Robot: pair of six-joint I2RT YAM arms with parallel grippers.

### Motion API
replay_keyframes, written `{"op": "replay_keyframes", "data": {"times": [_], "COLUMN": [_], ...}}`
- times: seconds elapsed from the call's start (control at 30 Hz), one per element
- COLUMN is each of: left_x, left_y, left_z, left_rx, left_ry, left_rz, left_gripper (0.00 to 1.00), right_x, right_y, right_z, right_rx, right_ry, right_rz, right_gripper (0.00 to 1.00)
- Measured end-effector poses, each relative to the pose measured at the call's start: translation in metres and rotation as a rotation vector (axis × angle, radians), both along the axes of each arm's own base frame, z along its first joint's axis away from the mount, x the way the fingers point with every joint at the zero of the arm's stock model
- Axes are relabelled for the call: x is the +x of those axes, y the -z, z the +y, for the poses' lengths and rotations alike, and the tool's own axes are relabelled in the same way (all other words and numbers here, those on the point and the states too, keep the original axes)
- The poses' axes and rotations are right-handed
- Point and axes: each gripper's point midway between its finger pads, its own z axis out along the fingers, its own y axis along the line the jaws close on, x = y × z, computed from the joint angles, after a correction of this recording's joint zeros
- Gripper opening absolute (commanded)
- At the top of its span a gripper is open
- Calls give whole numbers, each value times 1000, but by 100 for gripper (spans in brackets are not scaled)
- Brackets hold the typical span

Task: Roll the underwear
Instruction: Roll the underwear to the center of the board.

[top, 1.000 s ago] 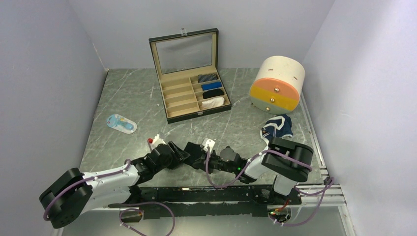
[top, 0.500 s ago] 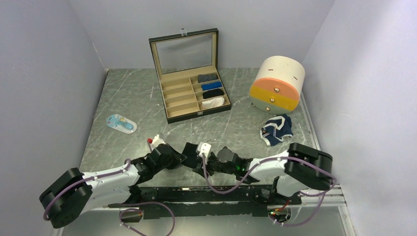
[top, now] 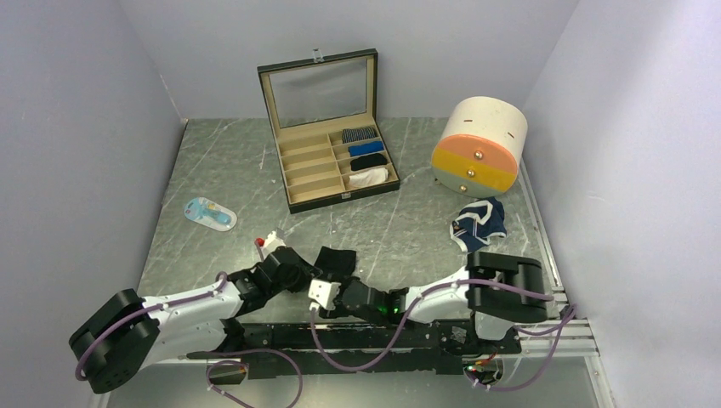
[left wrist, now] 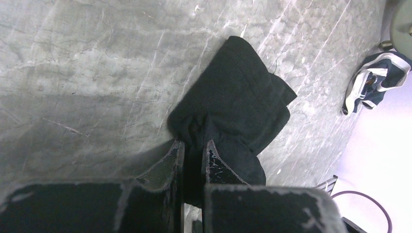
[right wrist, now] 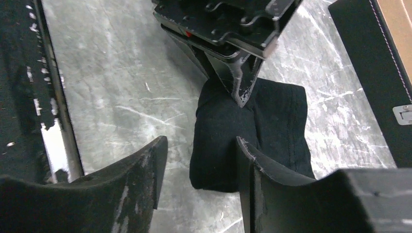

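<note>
The black underwear point(top: 337, 258) lies folded on the table near the front edge, seen close up in the left wrist view point(left wrist: 238, 107) and the right wrist view point(right wrist: 252, 131). My left gripper point(left wrist: 193, 145) is shut on a pinched fold at the cloth's near end; its fingers point(right wrist: 239, 87) come down onto it. My right gripper point(right wrist: 200, 145) stands open just short of the cloth's near edge, one finger beside it, holding nothing. From above, the left gripper point(top: 316, 269) and right gripper point(top: 338, 282) meet at the cloth. The navy underwear with white trim point(top: 479, 223) lies crumpled at the right point(left wrist: 371, 82).
An open black box point(top: 299, 170) with rolled cloths in its right compartments stands at the back, its corner point(right wrist: 374, 73) close to the cloth. A round cream cabinet with orange and yellow drawers point(top: 479, 144) is at the back right. A small blue-white object point(top: 210, 212) lies left.
The left gripper has shut on the black underwear. The right gripper has opened, and it has turned at the cloth's near side.
</note>
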Motion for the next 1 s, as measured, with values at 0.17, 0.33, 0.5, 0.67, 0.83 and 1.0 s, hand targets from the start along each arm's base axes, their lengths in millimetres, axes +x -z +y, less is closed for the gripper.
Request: {"op": "replay_keyframes", "data": {"times": [0.17,0.33,0.5,0.67,0.83,1.0], "left_x": [-1,-1,-4,-12,-20,-22], "left_y": [0,0,-2,-10,-11,-13], "left_z": [0,1,7,18,27,30], "left_rx": [3,2,13,12,11,16], "left_ry": [3,2,-9,-2,21,51], "left_rz": [3,3,4,-10,-48,-90], "left_gripper": [5,25,57,60,61,61], "right_x": [7,11,11,17,19,21], "right_y": [12,10,11,6,5,4], "right_z": [3,4,7,2,1,-3], "right_rx": [-46,-25,62,283,435,566], "right_ry": [24,64,71,69,67,62], "right_rz": [-68,-88,42,350,620,826], "right_gripper": [21,0,0,0,0,0]}}
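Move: The underwear's roll has its middle about 3 cm ahead, 1 cm left and 2 cm below the open right hand. From the left hand, still pinching its left end, that middle is about 4 cm right, 2 cm back. The flat remainder lies some 8 cm straight ahead of the right hand, 3 cm lower; the display box is about 30 cm ahead of it, centred 1 cm right and level with the cloth. Right fingers dip, pinch the roll and twist it forward some 55 degrees; left releases, backing about 4 cm left-back. ##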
